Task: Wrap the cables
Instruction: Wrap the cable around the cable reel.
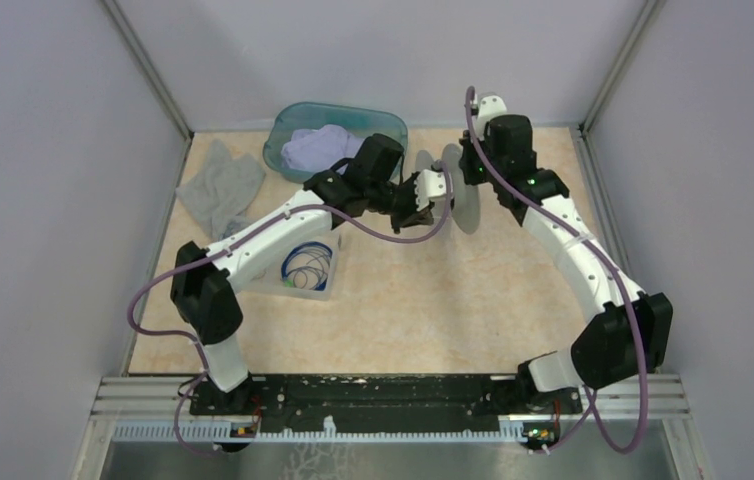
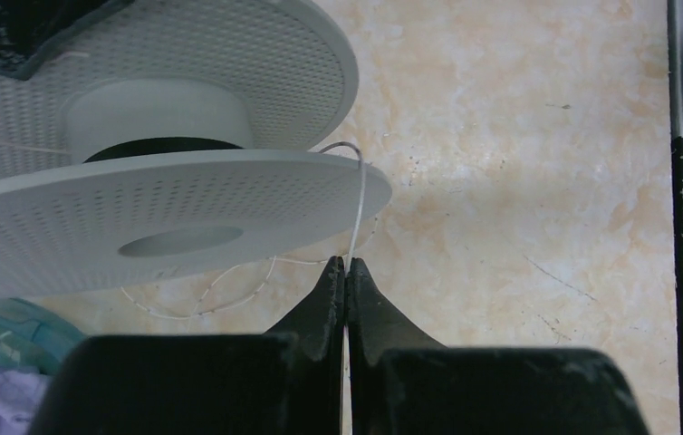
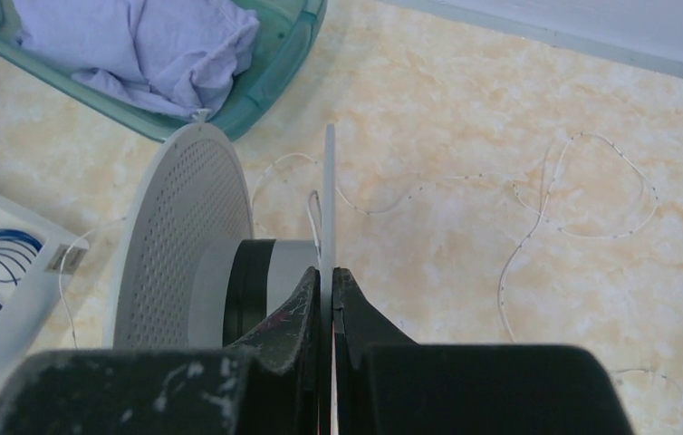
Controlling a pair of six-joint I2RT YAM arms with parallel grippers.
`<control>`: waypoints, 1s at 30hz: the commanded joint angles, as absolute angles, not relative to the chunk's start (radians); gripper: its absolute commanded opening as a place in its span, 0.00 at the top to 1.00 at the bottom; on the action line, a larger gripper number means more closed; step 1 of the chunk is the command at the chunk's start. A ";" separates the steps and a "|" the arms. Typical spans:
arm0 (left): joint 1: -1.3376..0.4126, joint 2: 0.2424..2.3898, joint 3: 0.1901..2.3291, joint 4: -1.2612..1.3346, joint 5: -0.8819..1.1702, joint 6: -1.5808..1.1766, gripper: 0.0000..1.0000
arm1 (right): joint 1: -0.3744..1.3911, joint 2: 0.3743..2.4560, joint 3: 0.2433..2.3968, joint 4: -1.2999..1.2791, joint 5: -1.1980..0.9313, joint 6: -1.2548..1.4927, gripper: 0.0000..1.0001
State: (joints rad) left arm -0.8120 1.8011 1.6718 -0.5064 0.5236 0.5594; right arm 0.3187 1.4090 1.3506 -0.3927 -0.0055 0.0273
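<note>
A grey perforated spool (image 1: 466, 200) is held on edge above the table at the back middle. My right gripper (image 3: 327, 272) is shut on the thin edge of one spool flange (image 3: 327, 199); the other flange (image 3: 184, 227) stands to its left. My left gripper (image 2: 346, 263) is shut on the whitish cable (image 2: 359, 204), which rises from the fingertips to the spool's rim (image 2: 166, 208). More of the whitish cable (image 3: 537, 195) lies in loose loops on the table. The blue cables (image 1: 308, 265) lie coiled in a white box (image 1: 318, 290).
A teal bin (image 1: 288, 120) with a purple cloth (image 1: 318, 148) stands at the back left. A grey cloth (image 1: 218, 185) lies at the left wall. Both grippers (image 1: 431, 205) (image 1: 465, 165) are close together at the spool. Walls enclose the table on three sides.
</note>
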 commanded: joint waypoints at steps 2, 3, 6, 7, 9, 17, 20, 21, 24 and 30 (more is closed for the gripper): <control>-0.812 1.813 1.708 -0.493 0.407 0.485 0.99 | 0.331 1.323 1.314 -0.284 -0.017 -0.011 1.00; -0.812 1.813 1.709 -0.487 0.397 0.479 0.99 | 0.333 1.321 1.303 -0.286 -0.024 -0.015 1.00; -0.810 1.812 1.715 -0.470 0.366 0.462 0.99 | 0.339 1.318 1.273 -0.289 -0.035 -0.028 1.00; -0.809 1.813 1.715 -0.466 0.357 0.456 0.99 | 0.340 1.314 1.263 -0.289 -0.040 -0.034 1.00; -0.803 1.815 1.716 -0.457 0.347 0.445 0.99 | 0.345 1.307 1.242 -0.287 -0.044 -0.048 1.00; -0.768 1.813 1.717 -0.427 0.328 0.404 0.99 | 0.347 1.277 1.181 -0.292 -0.110 -0.097 1.00; -0.760 1.813 1.715 -0.425 0.315 0.399 0.99 | 0.347 1.271 1.178 -0.302 -0.130 -0.112 1.00; -0.758 1.813 1.714 -0.425 0.308 0.399 0.99 | 0.347 1.270 1.181 -0.309 -0.137 -0.120 1.00; -0.743 1.812 1.708 -0.419 0.289 0.392 0.99 | 0.346 1.268 1.184 -0.327 -0.155 -0.141 1.00; -0.710 1.804 1.687 -0.408 0.273 0.380 0.99 | 0.346 1.267 1.191 -0.364 -0.200 -0.169 1.00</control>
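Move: The cable reel, its right flange already pinched near the top by the right hand, has its middle about 6 cm ahead of the left hand, 3 cm to its right and 3 cm lower. The teal bin is 19 cm ahead, 18 cm left and 17 cm below; the blue cable coil 5 cm back, 23 cm left and 20 cm below. From the right hand the reel's middle is 3 cm back, 4 cm left, 7 cm down; the cable in the left fingertips, 9 cm back, 7 cm left, 4 cm down. The white cable, still pinched in the left fingertips, is drawn forward about 6 cm and some 3 cm left along the outside of the left flange, the left hand turning about 20 degrees counter-clockwise. Meanwhile the right hand keeps its grip and carries the reel down about 5 cm and back 4 cm, against the cable's travel, turning it some 15 degrees counter-clockwise. ##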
